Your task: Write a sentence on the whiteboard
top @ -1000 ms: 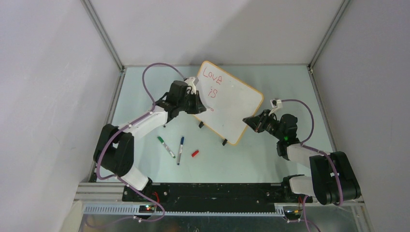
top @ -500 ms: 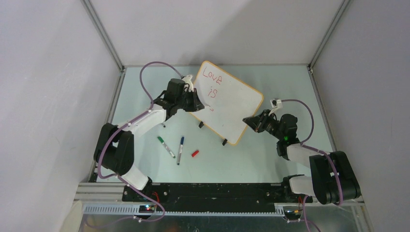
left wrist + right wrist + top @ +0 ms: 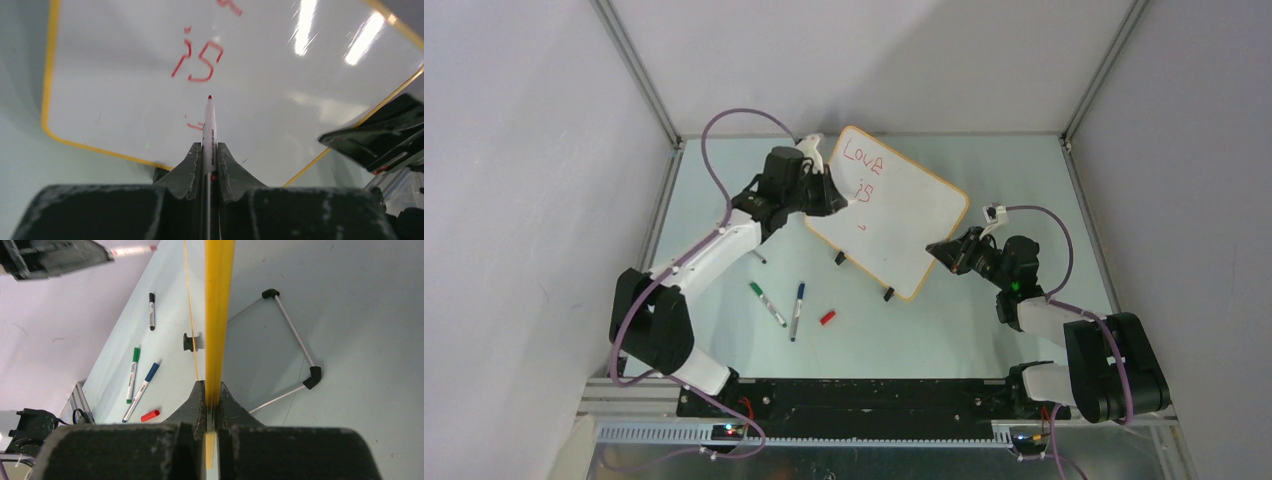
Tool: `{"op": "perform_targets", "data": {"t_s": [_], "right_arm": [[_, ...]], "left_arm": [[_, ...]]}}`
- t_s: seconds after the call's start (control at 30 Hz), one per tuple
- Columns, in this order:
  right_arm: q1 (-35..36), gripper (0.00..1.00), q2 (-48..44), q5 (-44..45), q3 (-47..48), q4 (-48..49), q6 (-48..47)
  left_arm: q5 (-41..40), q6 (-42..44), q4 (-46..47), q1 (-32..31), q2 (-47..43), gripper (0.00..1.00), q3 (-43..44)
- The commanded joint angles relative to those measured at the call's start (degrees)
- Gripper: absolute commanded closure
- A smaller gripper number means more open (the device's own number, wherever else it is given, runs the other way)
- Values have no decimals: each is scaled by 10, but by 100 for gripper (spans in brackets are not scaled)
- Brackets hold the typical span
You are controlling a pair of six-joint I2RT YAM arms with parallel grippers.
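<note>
The whiteboard (image 3: 914, 215) stands tilted at the middle back, framed in orange. On it the sentence (image 3: 862, 170) reads "Love" and "is" in red, with a short red stroke (image 3: 194, 124) below. My left gripper (image 3: 832, 197) (image 3: 209, 148) is at the board's left side, shut on a white red-tipped marker (image 3: 209, 122). The marker's tip points just under "is"; I cannot tell whether it touches the board. My right gripper (image 3: 940, 249) (image 3: 212, 386) is shut on the board's orange right edge (image 3: 219, 310).
A green marker (image 3: 767, 304), a blue marker (image 3: 797, 310) and a red cap (image 3: 827, 317) lie on the table in front of the board. A black marker (image 3: 151, 311) lies further left. Two black clip feet (image 3: 839, 258) hold the board's lower edge, and a wire stand (image 3: 295, 352) sits behind it.
My left arm has swung away from me along the board's left side, carrying the marker from the short stroke up toward "is". The right gripper and the board have stayed put.
</note>
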Motion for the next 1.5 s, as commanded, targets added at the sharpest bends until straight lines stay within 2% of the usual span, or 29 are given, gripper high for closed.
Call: {"op": "perform_targets", "data": {"t_s": [0.0,0.17,0.3,0.5,0.9,1.47], "right_arm": [[-8,100,5,39,-4,-6,-22],[-8,100,7,38,-3,-2,-21],[-7,100,11,36,-3,1,-18],[-5,100,13,35,-3,3,-18],[-4,100,16,35,-3,7,-17],[-4,100,14,34,-3,7,-17]], "left_arm": [[-42,32,-51,-3,2,100,71],[-59,59,-63,-3,-19,100,34],[-53,46,-23,-10,-39,100,-5],[-35,37,-58,-13,4,100,22],[-18,8,-29,-18,22,100,14],[-19,5,-46,-26,48,100,28]]}}
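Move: The started red stroke under "is" lies about 2 cm ahead, 4 cm right and 8 cm below the left hand, which holds the red marker with its tip clear of the board. From that hand, "is" lies roughly 6 cm ahead, 5 cm right and 5 cm down; the board's left foot clip is straight below, some 15 cm. From the right hand, pinching the board's edge, the stroke lies about 7 cm ahead, 15 cm left and 3 cm lower. First up about 3 cm and a little forward, then quickly down and back, the left hand brings the marker in towards the started red stroke. After a short near-stop it sinks more slowly, drifting right, to end some 5 cm below its start with the fingers tipped nearly 10 degrees further down. It keeps its grip on the marker; the right hand stays still, holding the board's edge. ##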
